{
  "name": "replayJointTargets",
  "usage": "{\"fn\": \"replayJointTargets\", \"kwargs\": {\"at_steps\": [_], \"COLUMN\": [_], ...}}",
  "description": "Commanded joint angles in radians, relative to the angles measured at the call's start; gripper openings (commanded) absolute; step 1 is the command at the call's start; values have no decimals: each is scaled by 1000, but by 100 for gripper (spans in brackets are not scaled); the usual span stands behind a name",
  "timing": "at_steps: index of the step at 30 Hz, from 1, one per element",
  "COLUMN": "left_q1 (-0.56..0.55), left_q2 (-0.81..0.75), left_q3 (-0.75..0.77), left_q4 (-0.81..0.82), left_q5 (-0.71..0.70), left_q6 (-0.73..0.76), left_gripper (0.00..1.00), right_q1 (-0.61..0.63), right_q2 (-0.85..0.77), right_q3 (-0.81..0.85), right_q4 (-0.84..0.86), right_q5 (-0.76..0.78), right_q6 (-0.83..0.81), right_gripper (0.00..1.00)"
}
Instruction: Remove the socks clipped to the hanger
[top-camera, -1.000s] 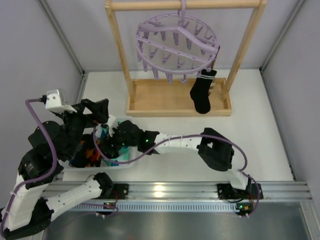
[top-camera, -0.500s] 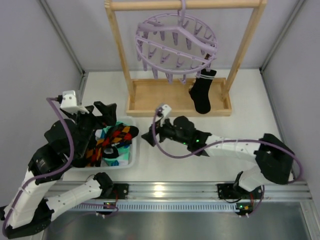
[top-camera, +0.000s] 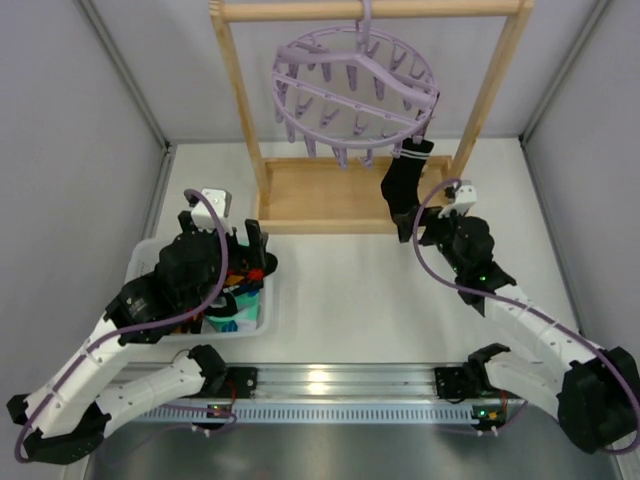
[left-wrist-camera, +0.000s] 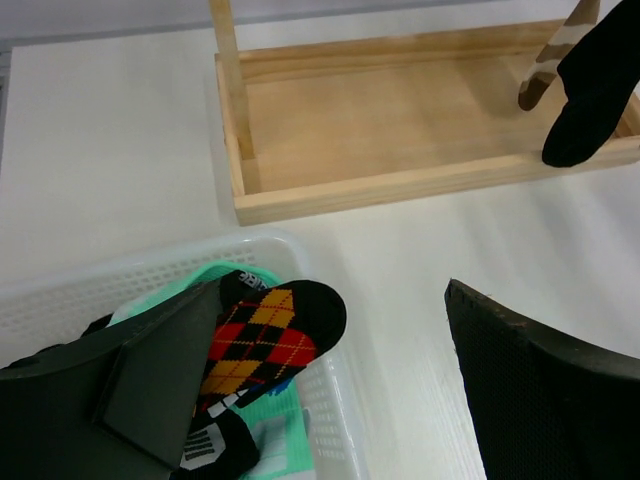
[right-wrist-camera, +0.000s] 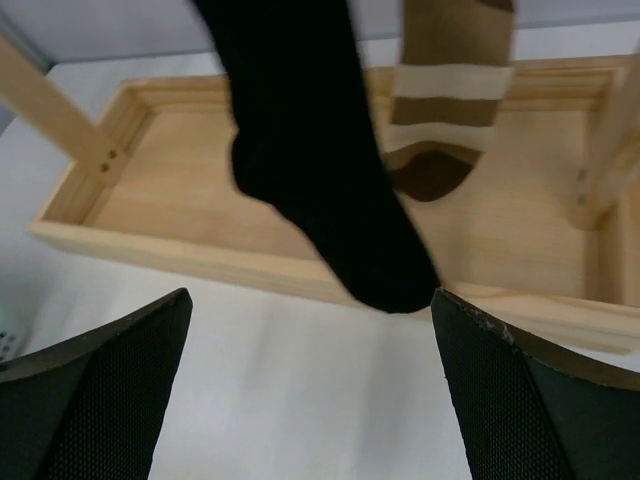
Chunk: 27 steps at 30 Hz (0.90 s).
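The lilac hanger (top-camera: 355, 85) hangs by its hook from the wooden rail. One black sock (top-camera: 402, 185) dangles from a clip on its right side, with a brown-striped sock (right-wrist-camera: 450, 90) behind it. My right gripper (top-camera: 418, 228) (right-wrist-camera: 310, 400) is open just below and in front of the black sock's (right-wrist-camera: 310, 150) toe, nothing between its fingers. My left gripper (top-camera: 252, 262) (left-wrist-camera: 330, 400) is open over the right end of the white basket (left-wrist-camera: 300, 250), holding nothing. In the basket lie an argyle sock (left-wrist-camera: 265, 335) and a mint-green sock (left-wrist-camera: 270, 430).
The wooden rail frame stands on a shallow wooden tray base (top-camera: 320, 195) at the back of the table, its uprights (top-camera: 240, 90) either side of the hanger. Grey walls close in the left and right. The basket (top-camera: 150, 262) sits at the front left.
My right arm left the basket and swung right to the hanging black sock, its jaws opening wider. My left arm shifted right and forward over the basket.
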Motion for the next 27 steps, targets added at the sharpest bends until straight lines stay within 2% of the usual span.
{"fn": "replayJointTargets", "kwargs": {"at_steps": [1, 4, 6, 11, 16, 19, 22, 23, 25, 26, 27], "left_q1": [2, 2, 2, 2, 2, 2, 2, 2, 2, 2, 2], "left_q2": [10, 19, 22, 24, 31, 31, 27, 27, 24, 25, 28], "left_q3": [-8, -9, -12, -23, -25, -25, -18, -18, -15, -15, -12], "left_q4": [26, 26, 26, 27, 26, 26, 26, 26, 27, 26, 27], "left_q5": [36, 47, 52, 62, 67, 62, 64, 65, 64, 62, 62], "left_q6": [18, 21, 21, 18, 26, 24, 22, 22, 21, 19, 16], "left_gripper": [98, 98, 98, 98, 98, 98, 98, 98, 98, 98, 98], "right_q1": [-157, -270, -322, -341, -358, -366, -366, -367, -366, -366, -362], "right_q2": [46, 164, 253, 391, 511, 577, 625, 631, 640, 640, 636], "right_q3": [49, 94, 123, 201, 238, 285, 309, 306, 286, 273, 255], "right_q4": [22, 189, 230, 274, 412, 447, 490, 504, 585, 621, 666], "right_q5": [-150, -410, -569, -671, -798, -889, -938, -943, -970, -970, -954], "right_q6": [-1, -36, -73, -239, -247, -225, -195, -184, -134, -114, -91], "right_gripper": [99, 99, 99, 99, 99, 93, 78, 67, 54, 24, 12]}}
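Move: The black sock hangs about 9 cm ahead of the right hand and 3 cm to its left, its middle some 2 cm above the hand. The brown striped sock hangs roughly 14 cm ahead, 2 cm to the right and 3 cm up, and the hanger's middle lies about 15 cm ahead, 12 cm left and 18 cm up. From the idle left hand the black sock is about 17 cm ahead, 31 cm right and 10 cm lower. Swing the open right gripper forward and to the right, then keep reaching forward while curving back left to come at the black sock from its right side, about 9 cm forward in all. Dip some 3 cm on the way, rising slightly at the end, and turn the wrist about 30 degrees counter-clockwise. Finish by closing the fingers to pinch the sock's lower part. ##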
